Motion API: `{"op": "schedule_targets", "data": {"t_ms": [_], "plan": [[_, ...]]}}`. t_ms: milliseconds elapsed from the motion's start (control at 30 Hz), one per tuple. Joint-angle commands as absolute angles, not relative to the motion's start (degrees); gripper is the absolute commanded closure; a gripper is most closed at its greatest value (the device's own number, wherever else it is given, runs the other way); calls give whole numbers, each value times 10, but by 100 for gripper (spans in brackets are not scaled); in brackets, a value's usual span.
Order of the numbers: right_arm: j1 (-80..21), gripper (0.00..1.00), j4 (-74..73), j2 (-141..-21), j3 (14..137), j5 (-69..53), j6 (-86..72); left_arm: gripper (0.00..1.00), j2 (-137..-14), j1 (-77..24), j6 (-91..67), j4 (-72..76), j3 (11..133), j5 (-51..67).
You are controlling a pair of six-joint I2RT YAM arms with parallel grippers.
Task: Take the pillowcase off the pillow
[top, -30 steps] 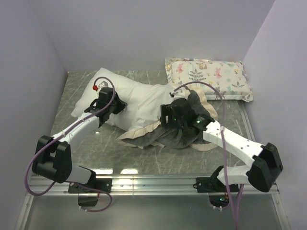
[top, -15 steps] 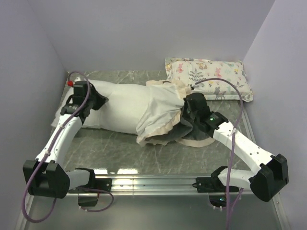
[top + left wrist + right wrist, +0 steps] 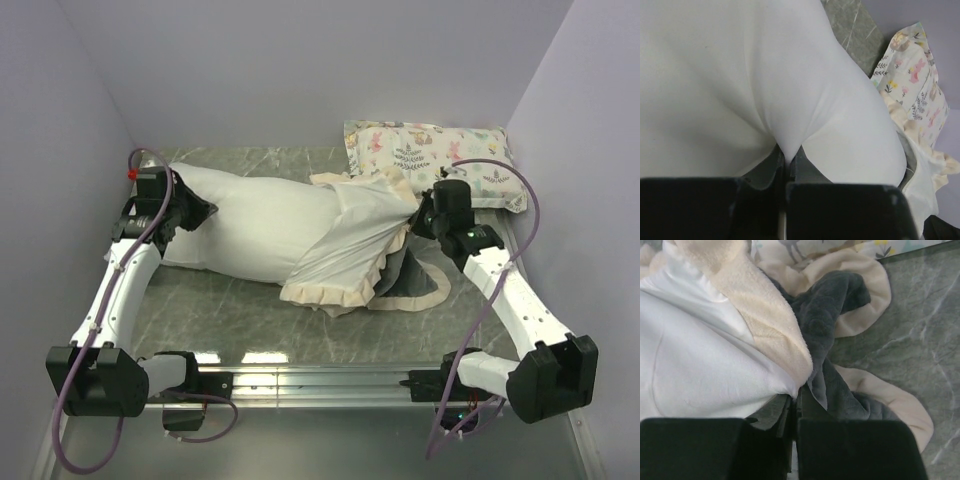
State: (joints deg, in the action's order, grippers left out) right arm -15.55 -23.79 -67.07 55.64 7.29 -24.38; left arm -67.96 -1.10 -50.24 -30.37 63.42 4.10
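Note:
The plain white pillow (image 3: 255, 222) lies across the table, its right end still inside the pillowcase (image 3: 355, 250). The case is drawn out with its white lining up, cream frill along the edge and dark grey plush (image 3: 410, 275) underneath. My left gripper (image 3: 188, 212) is shut on a pinch of the pillow's left end; in the left wrist view the white pillow (image 3: 740, 75) fabric funnels into the left gripper (image 3: 787, 157). My right gripper (image 3: 425, 215) is shut on the pillowcase at its right side. The right wrist view shows the right gripper (image 3: 799, 390) clamping white lining (image 3: 705, 365) and grey plush (image 3: 830, 315).
A smaller animal-and-plant print pillow (image 3: 435, 160) lies at the back right, just behind my right gripper. Walls close in the left, back and right. A metal rail (image 3: 320, 375) runs along the near edge by the arm bases.
My right gripper has shut on the pillowcase and moved right and back with it, stretching it lining-out. My left gripper has pulled the pillow's end left and back.

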Motion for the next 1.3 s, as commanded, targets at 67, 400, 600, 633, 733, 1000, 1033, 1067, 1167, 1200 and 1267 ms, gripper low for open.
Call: {"op": "schedule_targets", "data": {"t_ms": [67, 400, 600, 633, 733, 1000, 1033, 1067, 1167, 1200, 1267], "plan": [[-49, 100, -256, -634, 602, 101, -236, 100, -651, 32, -490, -234, 672, -25], [-175, 43, -271, -628, 650, 92, -226, 99, -632, 11, -543, -160, 555, -9], [-428, 18, -304, -592, 652, 212, -244, 100, -640, -47, -567, -140, 528, -46], [-455, 17, -301, -590, 644, 226, -248, 99, -642, -50, -569, -138, 528, -48], [-565, 16, -285, -610, 620, 261, -275, 99, -644, -58, -571, -136, 528, -55], [-724, 13, -271, -805, 654, 330, -333, 100, -648, -64, -564, -142, 547, -56], [-742, 11, -274, -823, 658, 337, -343, 100, -648, -64, -563, -142, 548, -55], [-747, 10, -283, -861, 670, 362, -349, 99, -647, -65, -563, -141, 548, -52], [-746, 5, -340, -935, 696, 418, -372, 100, -649, -65, -564, -142, 555, -48], [-742, 4, -365, -951, 704, 477, -383, 99, -647, -65, -561, -144, 558, -48], [-725, 10, -432, -975, 709, 517, -419, 100, -643, -65, -559, -149, 566, -49]]}}
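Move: My right fingers are shut on the pulled hem of the pillowcase. Its near hem, where I go next, lies about 14 cm back, 21 cm left and 16 cm lower. The grey velvet part lies about 9 cm back and nearly in line below, the patterned pillow 14 cm ahead and 3 cm right. The white pillow's middle is level ahead-wise, some 35 cm left. From my left hand, pinching the pillow's end, the near hem is roughly 16 cm back, 24 cm right and 20 cm down. I tug my right hand a last 2 cm right and up, then spread its fingers and let go of the hem. The open hand swings left some 25 cm and back about 16 cm, arching up over the pillowcase, then drops steeply towards its near hem, rolling and turning counter-clockwise. My left hand keeps its pinch on the pillow and sinks about 3 cm. ##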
